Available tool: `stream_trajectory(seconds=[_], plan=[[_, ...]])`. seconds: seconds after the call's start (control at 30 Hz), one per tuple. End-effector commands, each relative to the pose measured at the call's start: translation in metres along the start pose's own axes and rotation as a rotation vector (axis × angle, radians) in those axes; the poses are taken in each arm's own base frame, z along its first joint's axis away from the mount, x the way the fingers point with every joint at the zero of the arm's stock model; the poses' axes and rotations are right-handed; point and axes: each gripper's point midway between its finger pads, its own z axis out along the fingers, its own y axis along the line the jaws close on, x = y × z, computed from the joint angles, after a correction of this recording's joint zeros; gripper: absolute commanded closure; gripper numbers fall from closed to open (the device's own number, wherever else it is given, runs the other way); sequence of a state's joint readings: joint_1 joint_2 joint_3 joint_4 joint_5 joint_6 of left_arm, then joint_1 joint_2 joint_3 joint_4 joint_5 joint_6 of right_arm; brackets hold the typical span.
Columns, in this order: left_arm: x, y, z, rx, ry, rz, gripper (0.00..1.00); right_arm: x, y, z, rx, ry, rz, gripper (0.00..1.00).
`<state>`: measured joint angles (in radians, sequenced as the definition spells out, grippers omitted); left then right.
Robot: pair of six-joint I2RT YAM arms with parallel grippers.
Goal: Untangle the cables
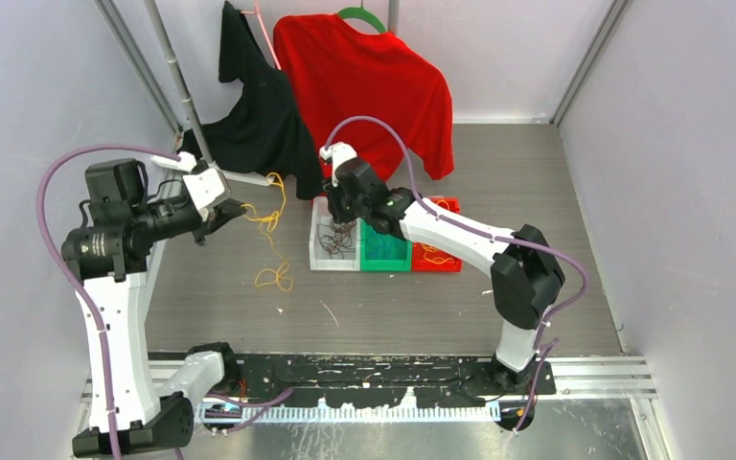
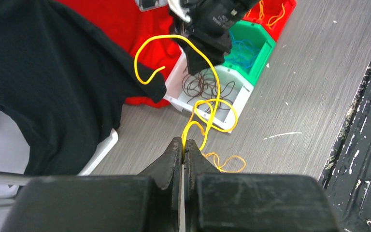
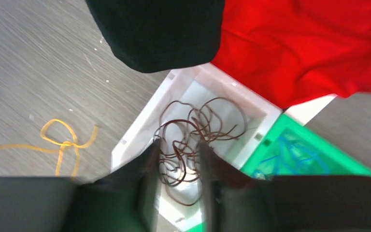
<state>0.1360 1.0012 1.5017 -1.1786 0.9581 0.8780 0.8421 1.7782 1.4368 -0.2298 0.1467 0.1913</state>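
My left gripper [image 2: 183,143] is shut on a yellow cable [image 2: 211,104], which rises from its tips, loops and curls up toward the bins. In the top view that gripper [image 1: 233,209] sits left of the bins, with the yellow cable [image 1: 270,215] hanging from it and an orange-yellow loop [image 1: 274,278] lying on the table. My right gripper [image 3: 178,144] hovers open over the white bin [image 3: 135,133]. Dark brown cables [image 3: 193,126] lie tangled in the bin, showing between its fingers. Blue cables [image 3: 294,155] fill the green bin [image 1: 385,251]. Orange cables [image 1: 436,255] lie in the red bin [image 1: 452,206].
A black shirt [image 1: 259,115] and a red shirt [image 1: 369,81] hang at the back, their hems reaching down close to the bins. A white rack foot [image 2: 101,145] lies under the black shirt. A black rail [image 1: 364,374] runs along the near edge.
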Motion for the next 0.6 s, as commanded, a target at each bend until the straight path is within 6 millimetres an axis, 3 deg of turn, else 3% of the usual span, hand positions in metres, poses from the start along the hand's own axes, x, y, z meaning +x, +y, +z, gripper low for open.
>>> stream_trajectory(seconds=[0.0, 0.07, 0.27, 0.4, 0.57], plan=[[-0.04, -0.009, -0.01, 0.001, -0.126, 0.047, 1.0, -0.037, 0.012, -0.01, -0.057, -0.088, 0.042, 0.41], [-0.048, -0.011, -0.012, 0.004, -0.146, 0.058, 1.0, -0.046, 0.018, -0.023, -0.096, -0.125, 0.043, 0.3], [-0.067, -0.015, -0.018, 0.007, -0.209, 0.058, 1.0, -0.076, 0.022, -0.069, -0.157, -0.283, 0.041, 0.19], [-0.078, -0.017, -0.022, 0.002, -0.241, 0.055, 1.0, -0.074, 0.029, -0.094, -0.227, -0.31, 0.022, 0.15], [-0.095, -0.024, -0.029, 0.009, -0.29, 0.043, 1.0, -0.054, 0.072, -0.134, -0.537, -0.382, -0.048, 0.12]])
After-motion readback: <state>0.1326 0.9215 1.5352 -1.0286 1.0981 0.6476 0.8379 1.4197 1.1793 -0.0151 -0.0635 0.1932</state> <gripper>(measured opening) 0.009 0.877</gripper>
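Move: The white compartment with its pile of brown cable lies some 14 cm below the right hand, its middle roughly straight under the fingers, which still hold the brown cable. The green compartment is about 10 cm to this hand's right; the loose end of the yellow cable lies on the table 13 cm to its left and 8 cm nearer. From the left hand, which is holding the yellow cable up, the white compartment is about 14 cm ahead, 15 cm right and 32 cm lower. The brown cable comes free over the white compartment as the right hand's fingers spread from nearly shut to wide open; the hand then lifts away about 10 cm and draws back some 6 cm, tilting up and rolling about 20 degrees, left side rising. Meanwhile the left hand, fingers shut on the yellow cable, keeps raising it about 5 cm while easing back and to the right. ##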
